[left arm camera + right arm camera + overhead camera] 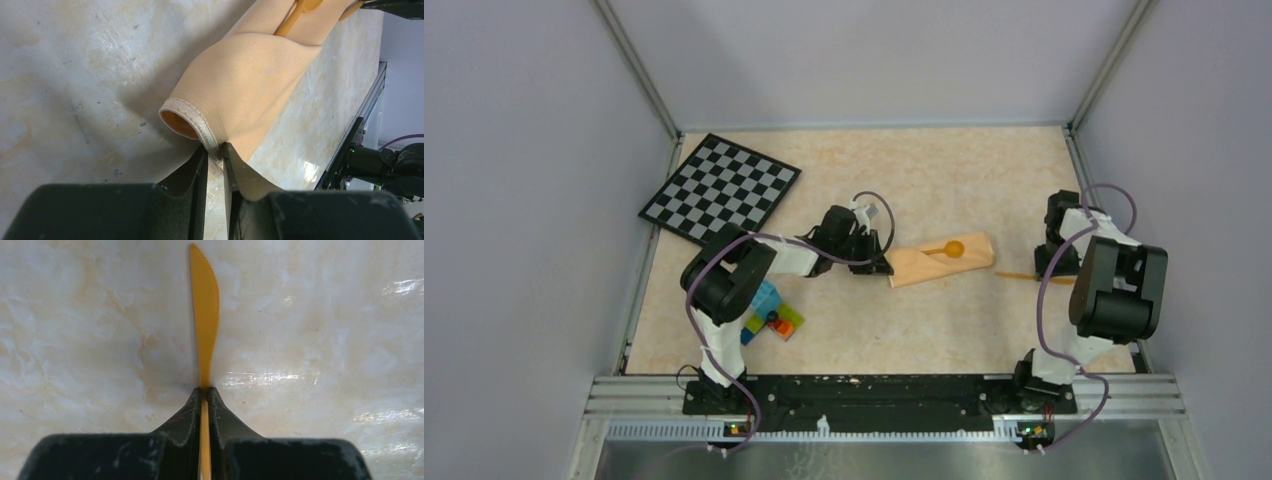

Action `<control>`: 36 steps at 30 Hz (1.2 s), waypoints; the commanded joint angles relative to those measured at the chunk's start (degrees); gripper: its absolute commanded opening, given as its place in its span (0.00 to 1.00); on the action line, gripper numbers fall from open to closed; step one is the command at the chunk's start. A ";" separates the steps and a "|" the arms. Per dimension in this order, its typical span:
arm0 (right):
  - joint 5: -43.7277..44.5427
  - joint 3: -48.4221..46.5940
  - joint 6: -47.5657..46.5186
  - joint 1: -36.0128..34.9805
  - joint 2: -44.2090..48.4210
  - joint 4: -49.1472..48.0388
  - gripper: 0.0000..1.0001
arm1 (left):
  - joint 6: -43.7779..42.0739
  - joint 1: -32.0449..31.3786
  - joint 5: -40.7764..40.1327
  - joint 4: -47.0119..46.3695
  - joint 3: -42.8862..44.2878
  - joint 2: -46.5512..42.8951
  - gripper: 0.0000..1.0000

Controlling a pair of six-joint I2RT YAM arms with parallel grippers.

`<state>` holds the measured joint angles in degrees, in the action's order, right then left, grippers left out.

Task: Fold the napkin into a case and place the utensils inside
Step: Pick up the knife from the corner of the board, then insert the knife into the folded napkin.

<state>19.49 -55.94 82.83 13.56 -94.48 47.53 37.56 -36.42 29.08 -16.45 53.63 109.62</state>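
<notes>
The peach-orange napkin (942,259) lies folded as a narrow case in the middle of the table. An orange-yellow spoon (949,248) rests on it, bowl to the right. My left gripper (882,263) is at the case's left end, shut on the cloth's hemmed edge (212,142), which it lifts so that the mouth gapes. An orange-yellow knife (204,315) lies on the table right of the case. My right gripper (205,390) is shut on its handle, the serrated blade pointing away from it. In the top view the knife (1016,274) shows as a thin strip beside the right gripper (1044,272).
A black-and-white checkered board (720,187) lies at the back left. A cluster of coloured toy bricks (771,316) sits near the left arm's base. Grey walls enclose the marbled table (944,170) on three sides.
</notes>
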 commanded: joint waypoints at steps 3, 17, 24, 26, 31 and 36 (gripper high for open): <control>5.16 0.10 -7.33 0.43 9.73 -0.69 0.00 | -0.32 -0.07 0.82 -3.76 -2.23 -0.96 0.22; 12.77 -0.75 0.38 -24.51 22.30 0.08 0.00 | 0.47 -0.05 0.97 -4.68 -3.03 -1.00 0.22; 19.55 -9.34 9.87 -32.65 10.43 6.15 0.00 | 0.84 -0.18 1.24 -5.09 -3.91 -1.21 0.21; 20.22 -9.93 10.52 -33.16 8.85 6.50 0.00 | 0.97 -0.19 1.20 -5.17 -3.84 -1.23 0.21; 23.03 -10.51 14.01 -35.91 6.05 9.62 0.00 | 1.38 -0.39 1.55 -5.65 -3.91 -1.49 0.20; 24.05 -10.54 18.76 -38.93 2.65 11.74 0.00 | 1.03 -0.45 1.51 -5.30 -4.05 -1.77 0.19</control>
<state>39.99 -64.23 96.36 -23.07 -89.45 55.68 39.11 -36.49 30.59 -21.85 50.54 109.62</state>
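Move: The knife is already pinched near its middle by the right hand, low over the table, blade outward to the right. The middle of the napkin case lies about 22 cm to the left and 4 cm ahead of that hand. The spoon's bowl rests on it, some 19 cm left and 6 cm ahead; the left gripper stands roughly 33 cm left and 2 cm ahead. From the left hand, the napkin's middle is about 11 cm to the right and 2 cm ahead. The knife, still pinched in the shut right gripper, is lifted off the table nearly straight up by about 11 cm, then swept some 13 cm left and 5 cm forward towards the napkin, handle end leading, turning about 20 degrees counter-clockwise. Over the napkin's right end the hand sinks about 3 cm and leans its fingers further to the right; the left hand keeps its pinch on the napkin's left end. ##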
